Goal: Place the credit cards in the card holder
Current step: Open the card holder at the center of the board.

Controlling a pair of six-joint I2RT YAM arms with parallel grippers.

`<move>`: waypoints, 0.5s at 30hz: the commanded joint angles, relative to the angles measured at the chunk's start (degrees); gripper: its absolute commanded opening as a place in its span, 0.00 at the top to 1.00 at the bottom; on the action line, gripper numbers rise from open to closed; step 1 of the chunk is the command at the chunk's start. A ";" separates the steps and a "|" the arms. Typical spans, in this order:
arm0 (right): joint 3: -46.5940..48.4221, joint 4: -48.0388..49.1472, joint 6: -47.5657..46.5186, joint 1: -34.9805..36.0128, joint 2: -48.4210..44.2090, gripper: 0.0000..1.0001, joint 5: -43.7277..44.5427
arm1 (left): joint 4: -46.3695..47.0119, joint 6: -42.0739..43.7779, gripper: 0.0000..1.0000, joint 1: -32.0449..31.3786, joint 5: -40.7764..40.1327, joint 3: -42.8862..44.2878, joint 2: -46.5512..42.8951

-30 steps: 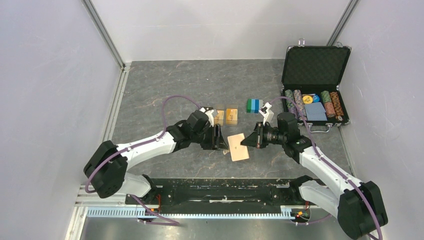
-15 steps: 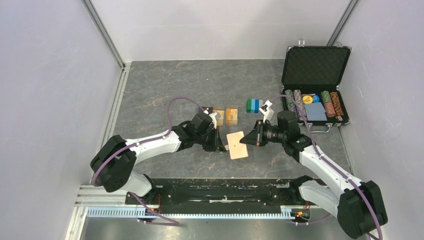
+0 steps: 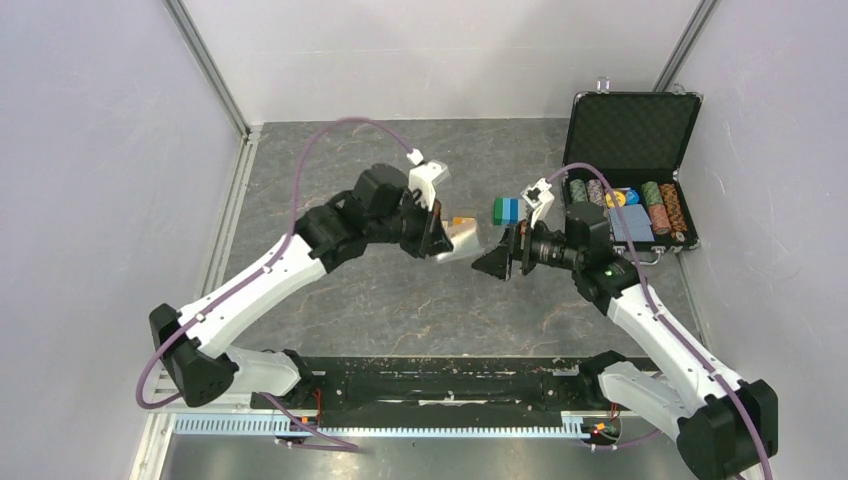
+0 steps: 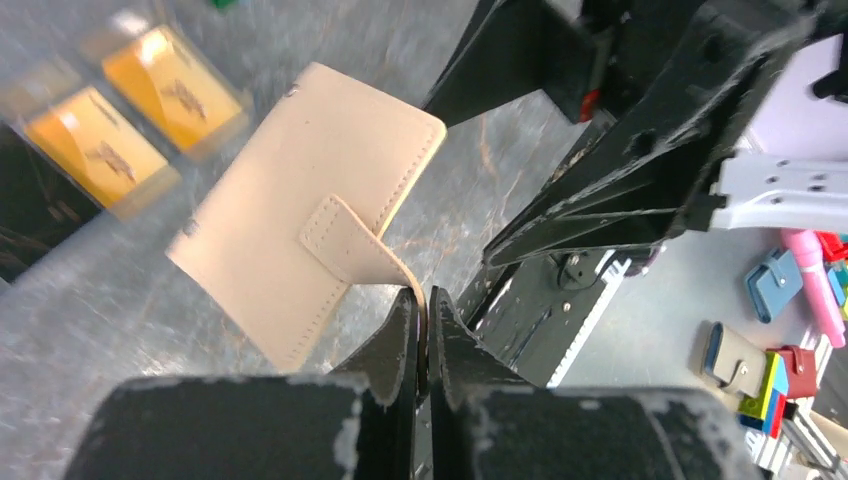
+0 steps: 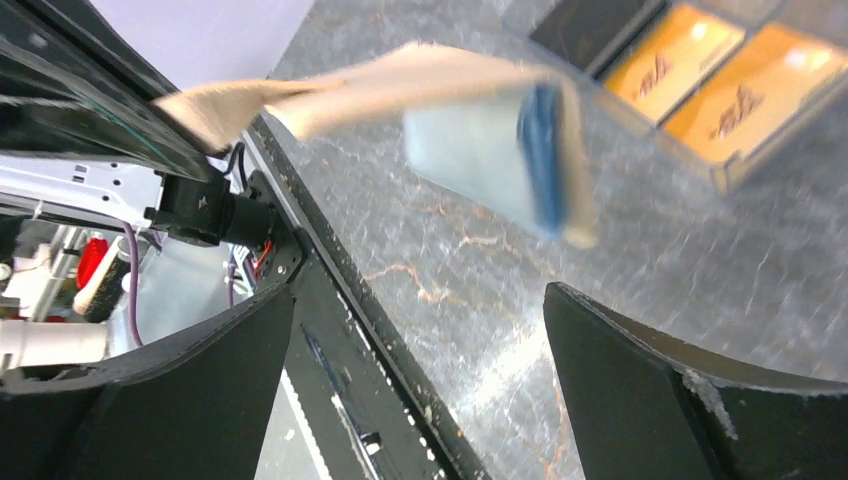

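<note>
The tan card holder [image 4: 290, 195] hangs above the table, its snap tab [image 4: 355, 245] pinched in my left gripper [image 4: 421, 295], which is shut on it. In the top view the card holder [image 3: 468, 238] sits between my left gripper [image 3: 436, 238] and my right gripper [image 3: 496, 262]. The right gripper [image 5: 418, 295] stands wide open with nothing in it, just below the blurred card holder [image 5: 400, 85] and its light-blue lining [image 5: 480, 165]. Two orange credit cards [image 4: 175, 85] [image 4: 95, 150] and a black one [image 4: 30, 210] lie side by side on the table behind it.
An open black case [image 3: 630, 140] with poker chips [image 3: 625, 205] stands at the back right. A green-and-blue block stack [image 3: 506, 209] lies just behind the right gripper. The black base rail [image 3: 430, 380] runs along the near edge.
My left gripper shut on the card holder's tab and lifted it up and toward the back. My right gripper let go of the holder and opened wide.
</note>
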 commanded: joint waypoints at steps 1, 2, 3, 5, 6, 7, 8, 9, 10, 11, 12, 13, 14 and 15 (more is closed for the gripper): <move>6.54 -1.63 -8.68 -0.01 -1.83 0.02 -0.29 | -13.09 12.28 0.98 -0.24 2.30 10.88 0.84; 7.71 -2.06 -9.89 -0.01 -1.95 0.02 -0.90 | -15.51 13.22 0.98 -0.24 2.48 13.16 1.68; 8.57 -2.46 -11.53 -0.02 -2.01 0.02 -1.51 | -17.01 13.85 0.98 -0.24 2.76 14.71 2.47; 10.69 -4.11 -14.44 -0.01 -2.01 0.02 -2.32 | -19.31 15.37 0.98 -0.20 3.55 17.07 3.31; 11.78 -5.09 -15.77 0.02 -1.97 0.02 -2.63 | -19.84 15.80 0.98 -0.20 3.77 17.68 3.51; 12.66 -5.88 -17.27 -0.01 -2.00 0.02 -2.66 | -20.29 16.34 0.98 -0.24 4.14 18.25 3.69; 13.57 -6.92 -18.71 -0.01 -1.97 0.02 -2.66 | -20.70 16.65 0.98 -0.19 4.51 18.60 3.88; 14.41 -7.84 -19.99 -0.05 -1.98 0.02 -2.58 | -21.04 16.96 0.98 -0.22 4.92 19.00 3.93; 14.90 -8.57 -20.97 -0.01 -2.04 0.02 -2.49 | -21.50 17.28 0.98 -0.24 5.54 19.36 4.05; 15.43 -9.11 -21.87 -0.01 -1.90 0.02 -2.56 | -21.74 17.39 0.98 -0.24 6.03 19.63 4.21; 15.83 -9.64 -22.43 -0.01 -1.85 0.02 -2.89 | -21.93 17.35 0.98 -0.24 6.85 19.90 4.33; 16.02 -9.88 -23.02 -0.02 -1.66 0.02 -3.62 | -22.02 17.18 0.98 -0.25 7.65 20.07 4.43; 16.22 -9.94 -23.24 -0.03 -1.38 0.02 -4.63 | -21.96 16.84 0.98 -0.19 8.71 20.15 4.48; 16.21 -9.89 -23.11 0.07 -1.13 0.02 -5.95 | -22.03 16.50 0.98 -0.24 9.82 20.23 4.67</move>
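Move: The card holder, pinched by its strap in the left fingers, has its middle about 5 cm right of that hand, 2 cm ahead and roughly level. From the right hand it lies some 8 cm left, 2 cm ahead and near level. The card tray is about 14 cm ahead of the left hand, 1 cm right and 23 cm below; the coloured blocks are some 18 cm ahead, 16 cm right, equally low. Keeping the strap pinched, the left hand jerks up about 6 cm, then sinks 3; the open right rises 8. ##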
